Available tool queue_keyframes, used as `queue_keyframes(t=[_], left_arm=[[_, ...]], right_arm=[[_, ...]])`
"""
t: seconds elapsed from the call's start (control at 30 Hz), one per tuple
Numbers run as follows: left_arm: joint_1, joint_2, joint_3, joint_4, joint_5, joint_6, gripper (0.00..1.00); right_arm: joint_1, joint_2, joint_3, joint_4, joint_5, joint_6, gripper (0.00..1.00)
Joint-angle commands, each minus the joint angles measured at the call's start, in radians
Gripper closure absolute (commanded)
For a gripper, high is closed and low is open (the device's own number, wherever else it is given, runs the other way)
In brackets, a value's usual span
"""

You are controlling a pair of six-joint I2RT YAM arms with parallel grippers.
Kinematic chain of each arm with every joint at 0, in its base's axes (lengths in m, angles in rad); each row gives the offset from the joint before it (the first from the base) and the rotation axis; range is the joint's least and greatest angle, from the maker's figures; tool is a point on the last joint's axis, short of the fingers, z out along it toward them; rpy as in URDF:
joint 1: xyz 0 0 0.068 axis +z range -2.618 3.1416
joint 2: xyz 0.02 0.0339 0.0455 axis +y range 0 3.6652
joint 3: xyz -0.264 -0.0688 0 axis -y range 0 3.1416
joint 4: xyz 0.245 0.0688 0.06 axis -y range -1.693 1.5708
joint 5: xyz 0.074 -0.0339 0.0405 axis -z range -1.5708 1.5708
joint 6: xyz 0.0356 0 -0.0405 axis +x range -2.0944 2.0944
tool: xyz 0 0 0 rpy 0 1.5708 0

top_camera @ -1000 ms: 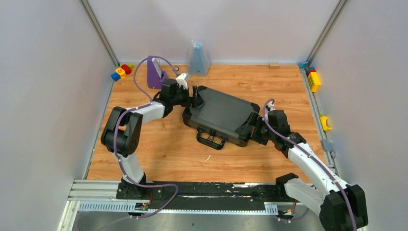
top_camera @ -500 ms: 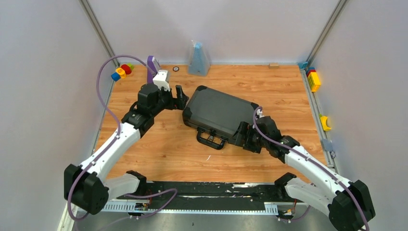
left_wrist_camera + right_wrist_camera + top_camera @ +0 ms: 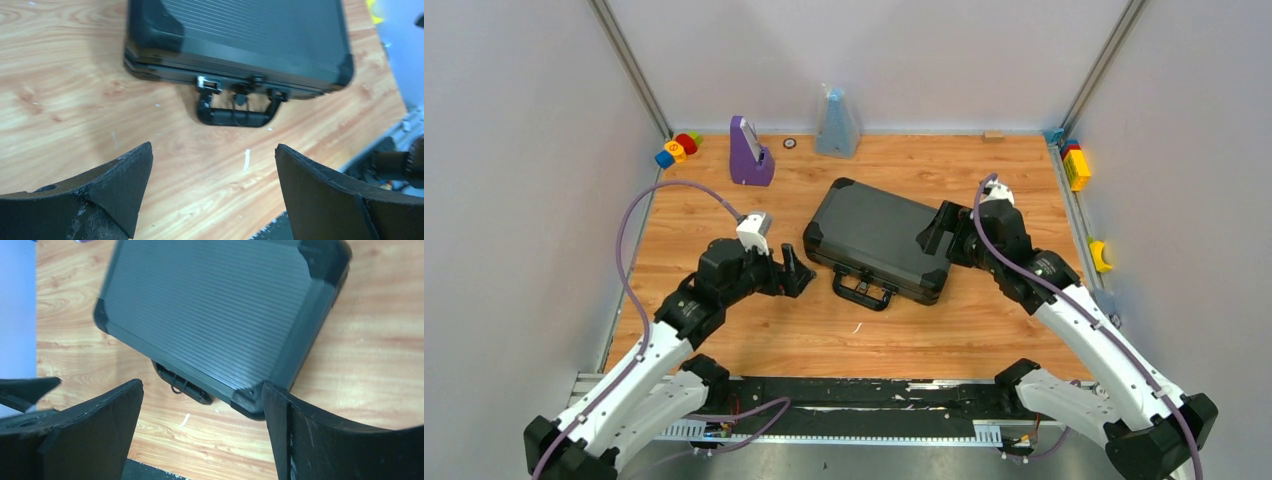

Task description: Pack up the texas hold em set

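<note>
The dark grey briefcase (image 3: 879, 238) of the texas hold em set lies shut and flat on the wooden table, its black handle (image 3: 864, 292) towards the arms. No chips or cards show. My left gripper (image 3: 796, 272) hovers open just left of the handle, apart from the case. In the left wrist view the case (image 3: 235, 40) and its handle (image 3: 235, 112) lie ahead of the empty left gripper (image 3: 212, 150). My right gripper (image 3: 939, 232) stands open at the case's right end. The right wrist view looks down on the ribbed lid (image 3: 210, 315) beyond the empty right gripper (image 3: 202, 387).
A purple stand (image 3: 750, 153), a blue-grey pouch (image 3: 835, 124) and a small round disc (image 3: 790, 143) sit along the back. Coloured toy blocks lie at the back left (image 3: 676, 148) and along the right rail (image 3: 1078, 168). A white scrap (image 3: 857, 327) lies in front of the handle.
The left arm has drawn back from the case's far left corner to the near left, by the handle. The right gripper has moved from the near right corner up to the right end.
</note>
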Motion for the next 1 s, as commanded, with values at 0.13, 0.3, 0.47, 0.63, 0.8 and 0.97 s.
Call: queue_keyframes(t=[0.13, 0.3, 0.47, 0.63, 0.8, 0.97], left_arm=[[-0.140, -0.123, -0.104, 0.041, -0.013, -0.161, 0.00], [-0.241, -0.084, -0.168, 0.125, -0.042, -0.213, 0.01], [-0.356, -0.013, -0.218, 0.219, -0.126, -0.267, 0.02], [-0.431, 0.095, -0.234, 0.324, -0.176, -0.292, 0.03], [-0.433, 0.153, -0.269, 0.458, -0.183, -0.316, 0.13], [-0.433, 0.214, -0.280, 0.543, -0.216, -0.337, 0.45]], right_arm=[[0.048, 0.199, 0.196, 0.101, -0.202, -0.186, 0.18], [0.113, 0.369, 0.214, 0.117, -0.243, -0.206, 0.32], [0.117, 0.478, 0.151, 0.151, -0.267, -0.222, 0.51], [0.117, 0.570, 0.112, 0.165, -0.254, -0.224, 0.87], [0.117, 0.611, 0.096, 0.167, -0.251, -0.214, 1.00], [0.117, 0.600, 0.082, 0.178, -0.240, -0.216, 1.00]])
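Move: The right hand, empty, is bound for a spot on the case lid some 12 cm to its left, 3 cm ahead and 10 cm below; the case's near right corner sits nearly straight beneath it, about 12 cm down. For the open left hand, the case handle lies level with it, about 13 cm to its right and 14 cm below. The near left corner of the case is around 7 cm ahead of the left hand, 3 cm right and 12 cm below. Leftward over the case goes the right hand, about 12 cm, rising slightly and then dropping to the lid while it turns some 25 degrees counter-clockwise and shuts its fingers; it ends with the closed tips on the lid. The left hand sinks about 9 cm while swinging back, then right, towards the handle, tips its fingers down a little and begins closing them only at the end. ##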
